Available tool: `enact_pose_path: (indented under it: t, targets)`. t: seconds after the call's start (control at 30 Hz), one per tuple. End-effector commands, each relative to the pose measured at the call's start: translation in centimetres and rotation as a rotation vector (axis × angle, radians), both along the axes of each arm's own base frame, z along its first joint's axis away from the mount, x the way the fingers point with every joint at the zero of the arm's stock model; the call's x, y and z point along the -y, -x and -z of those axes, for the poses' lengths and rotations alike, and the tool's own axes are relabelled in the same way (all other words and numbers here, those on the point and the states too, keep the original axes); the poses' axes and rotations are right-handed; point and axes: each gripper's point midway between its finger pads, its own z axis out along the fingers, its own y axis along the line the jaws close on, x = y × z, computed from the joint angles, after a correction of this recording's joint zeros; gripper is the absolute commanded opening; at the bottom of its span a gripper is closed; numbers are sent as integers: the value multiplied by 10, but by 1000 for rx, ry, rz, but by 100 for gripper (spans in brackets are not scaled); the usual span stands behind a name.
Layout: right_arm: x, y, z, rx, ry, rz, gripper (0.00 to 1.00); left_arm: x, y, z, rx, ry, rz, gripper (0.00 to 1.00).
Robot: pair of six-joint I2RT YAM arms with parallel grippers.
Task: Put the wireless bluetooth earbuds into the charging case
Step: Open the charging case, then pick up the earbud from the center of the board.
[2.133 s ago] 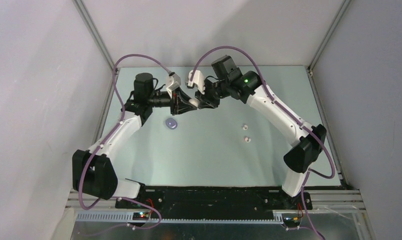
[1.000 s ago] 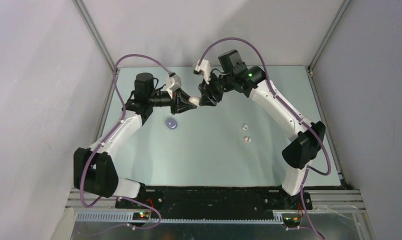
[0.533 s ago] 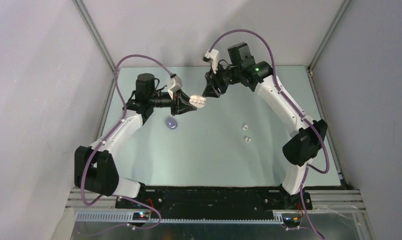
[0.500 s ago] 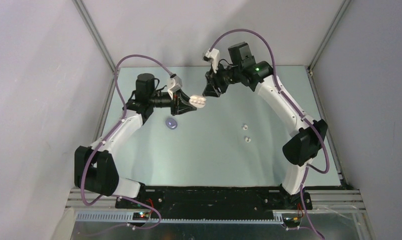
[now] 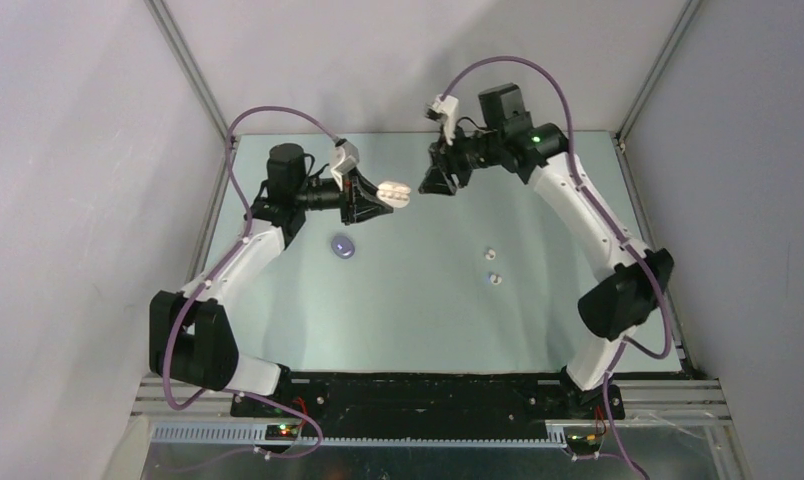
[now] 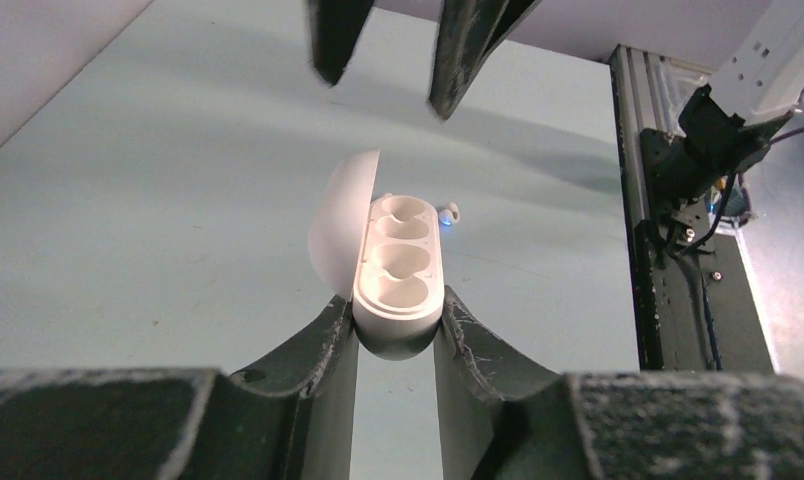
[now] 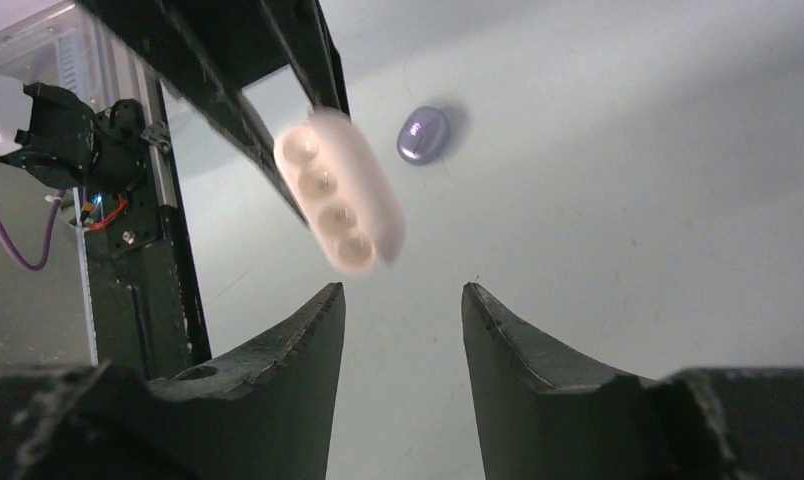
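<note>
The white charging case [image 6: 398,270] hangs above the table with my left gripper [image 6: 396,300] shut on its lower end. Its lid [image 6: 335,235] is swung open to the left, and the wells inside hold nothing. From above, the case [image 5: 393,190] juts out of the left gripper [image 5: 381,195] toward the right gripper [image 5: 425,184], which stands open and empty a short gap away. The right wrist view shows the case [image 7: 340,205] ahead of my open right gripper [image 7: 403,290], apart from it. Two earbuds [image 5: 489,254] [image 5: 494,278] lie on the table at the right; one earbud [image 6: 450,212] shows beyond the case.
A round lilac disc [image 5: 343,246] lies on the table under the left arm and also appears as the lilac disc [image 7: 423,135] behind the case. Grey walls close in the table on three sides. The black base rail [image 6: 678,250] runs along the near edge.
My right gripper let go of the case, drew back to the right and rose, its jaws a little wider. The case stays in the left gripper, its lid now open.
</note>
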Motion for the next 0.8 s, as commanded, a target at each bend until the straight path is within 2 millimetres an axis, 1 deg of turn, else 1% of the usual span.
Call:
enact_pose_path:
  t: [0.0, 0.03, 0.07, 0.1, 0.13, 0.17, 0.2, 0.23, 0.27, 0.3, 0.33, 0.37, 0.4, 0.43, 0.47, 0.5, 0.57, 0.6, 0.63, 0.7, 0.77]
  targets:
    - [58, 0, -11, 45, 34, 137, 49, -5, -1, -20, -12, 51, -49, 0]
    - [68, 0, 12, -5, 69, 182, 48, -6, -2, -23, -7, 61, -59, 0]
    - [86, -5, 16, 1, 101, 264, 46, -7, 0, -26, -31, 73, -75, 0]
    - [97, -3, 43, -62, 141, 313, 44, -8, 0, -30, -22, 82, -83, 0]
    - [113, -2, 48, -57, 168, 367, 41, -9, 0, -34, -30, 94, -101, 0]
    - [123, 10, 79, -94, 236, 351, 39, -11, 1, -38, -28, 102, -111, 0]
    - [135, 17, 89, -45, 300, 312, 33, -11, 1, -40, -44, 116, -127, 0]
    - [146, 39, 124, -103, 380, 256, 29, -13, 2, -45, -37, 128, -135, 0]
    - [154, 45, 130, -27, 429, 181, 25, -13, 2, -46, -48, 146, -150, 0]
    - [162, 60, 155, -42, 469, 137, 24, -14, 3, -49, -44, 156, -158, 0]
    - [168, 64, 155, 46, 484, 81, 24, -15, 3, -49, -57, 165, -174, 0]
    - [172, 74, 167, 88, 487, 53, 24, -16, 4, -51, -57, 170, -181, 0]
    - [172, 75, 170, 161, 495, -3, 24, -16, 4, -49, -68, 174, -192, 0]
    - [173, 78, 178, 214, 490, -14, 25, -17, 4, -50, -67, 178, -200, 0]
    - [170, 76, 186, 260, 494, -29, 26, -17, 5, -48, -78, 177, -206, 0]
    - [168, 76, 188, 278, 495, -33, 26, -18, 6, -48, -77, 177, -212, 0]
    - [159, 76, 201, 272, 520, -51, 24, -19, 7, -47, -80, 174, -223, 0]
    - [160, 72, 205, 259, 544, -21, 21, -20, 8, -45, -88, 170, -227, 0]
    - [156, 73, 216, 231, 563, -31, 19, -21, 9, -47, -79, 170, -233, 0]
    - [157, 73, 229, 183, 592, -11, 16, -22, 11, -44, -81, 158, -240, 0]
    - [157, 73, 237, 159, 583, 5, 15, -24, 13, -43, -75, 151, -248, 0]
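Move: The earbud with the blue light lies on the table about 14 cm to the right of the empty right hand, 7 cm back and some 27 cm below. The second white earbud sits about 6 cm farther out than that one and 2 cm to the left of it. The open white case, in the left fingers, is about 6 cm left of the right hand, 3 cm back and 4 cm lower. From the left hand, the blue-lit earbud is roughly 23 cm right, 4 cm back and 22 cm down. The left fingers keep their pinch on the open white case, lifting it about 3 cm and drawing slightly left with a small counter-clockwise turn. The empty right hand sweeps right, away from the case, then plunges some 23 cm down and back towards the blue-lit earbud, easing a little forward and left at the end; its fingers tip about 30 degrees further down and close from half open to a narrow gap, touching nothing. ##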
